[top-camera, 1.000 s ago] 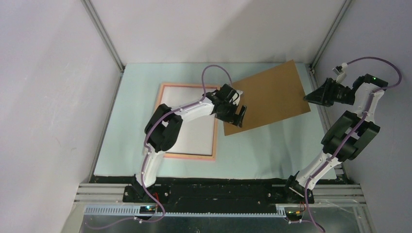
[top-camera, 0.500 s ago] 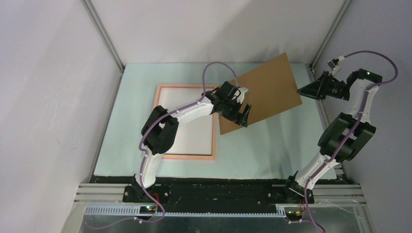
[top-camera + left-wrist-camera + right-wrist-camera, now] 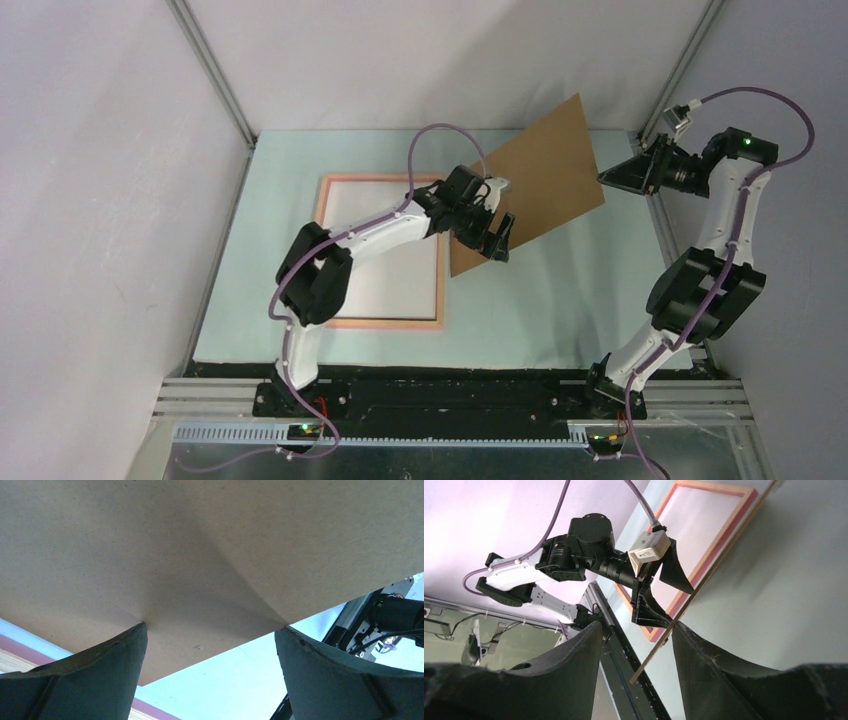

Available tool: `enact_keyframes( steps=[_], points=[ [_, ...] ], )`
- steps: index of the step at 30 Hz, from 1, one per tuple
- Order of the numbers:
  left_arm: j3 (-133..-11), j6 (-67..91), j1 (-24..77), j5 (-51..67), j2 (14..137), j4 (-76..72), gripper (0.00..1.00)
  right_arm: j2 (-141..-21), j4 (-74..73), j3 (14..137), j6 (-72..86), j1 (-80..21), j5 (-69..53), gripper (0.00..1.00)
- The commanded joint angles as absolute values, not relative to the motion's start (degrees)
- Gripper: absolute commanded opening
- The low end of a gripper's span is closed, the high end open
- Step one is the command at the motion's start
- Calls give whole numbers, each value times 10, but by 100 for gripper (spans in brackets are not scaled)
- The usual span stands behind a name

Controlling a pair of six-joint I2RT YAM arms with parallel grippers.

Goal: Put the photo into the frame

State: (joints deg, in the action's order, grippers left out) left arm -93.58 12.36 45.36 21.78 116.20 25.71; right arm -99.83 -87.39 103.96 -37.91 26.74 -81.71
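Note:
The pink frame [image 3: 382, 322] lies flat on the mat, left of centre. A white sheet [image 3: 400, 275] fills it, apparently the photo with its white back up; no printed side shows. The brown backing board [image 3: 540, 170] stands tilted, its right edge raised high. My left gripper [image 3: 493, 215] is open over the board's low left corner, both fingertips at its upper face. My right gripper [image 3: 608, 178] is open around the raised right edge. In the right wrist view the thin board edge [image 3: 704, 582] leans on one finger only, with a wide gap to the other.
A pale green mat [image 3: 540, 300] covers the table. Grey walls and slanted metal posts [image 3: 680, 70] close in the back corners. A black rail [image 3: 450, 395] runs along the near edge by the arm bases.
My right gripper has risen and moved left, tipping the board's right edge up to a steeper tilt. My left gripper stayed open over the low corner, shifting slightly back.

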Motion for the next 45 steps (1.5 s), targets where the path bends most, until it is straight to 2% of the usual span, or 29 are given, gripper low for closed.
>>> enact_keyframes(
  steps=[1, 13, 19, 24, 27, 36, 45],
  points=[
    [-924, 102, 466, 230, 1097, 222, 100, -966, -918, 1070, -357, 243, -854, 58],
    [-908, 86, 461, 224, 1036, 222, 100, -956, -879, 1107, -284, 188, -856, 57],
    [-910, 92, 461, 199, 1026, 222, 100, -932, -771, 1068, -187, 162, -842, 57],
    [-914, 104, 462, 163, 1005, 222, 100, -892, -620, 1027, -58, 146, -825, 58],
    [-920, 103, 468, 118, 989, 228, 100, -873, -530, 1004, 7, 137, -813, 58],
    [-949, 57, 520, -51, 976, 259, 100, -855, -442, 973, 104, 99, -759, 58],
    [-965, 20, 563, -133, 983, 264, 100, -842, -377, 969, 176, 72, -731, 58]
  ],
)
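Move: Ahead of the open left hand by about 10 cm, 4 cm to its right and 6 cm higher lies the middle of the slanting backing board; the frame's middle is roughly 27 cm left, 3 cm ahead and 11 cm below. From the right hand, which already grips the board's raised end, the frame's middle is about 47 cm left, 2 cm ahead and 31 cm lower, and the board's own middle 16 cm left, 8 cm ahead and 15 cm lower. Keeping its grip on the raised end of the backing board, the right hand carries that end about 10 cm left towards the frame while lifting it some 6 cm. The left hand, fingers still wide open close against the board's upper face, rises about 12 cm alongside, its fingers swinging forward some 30 degrees in the second half. ##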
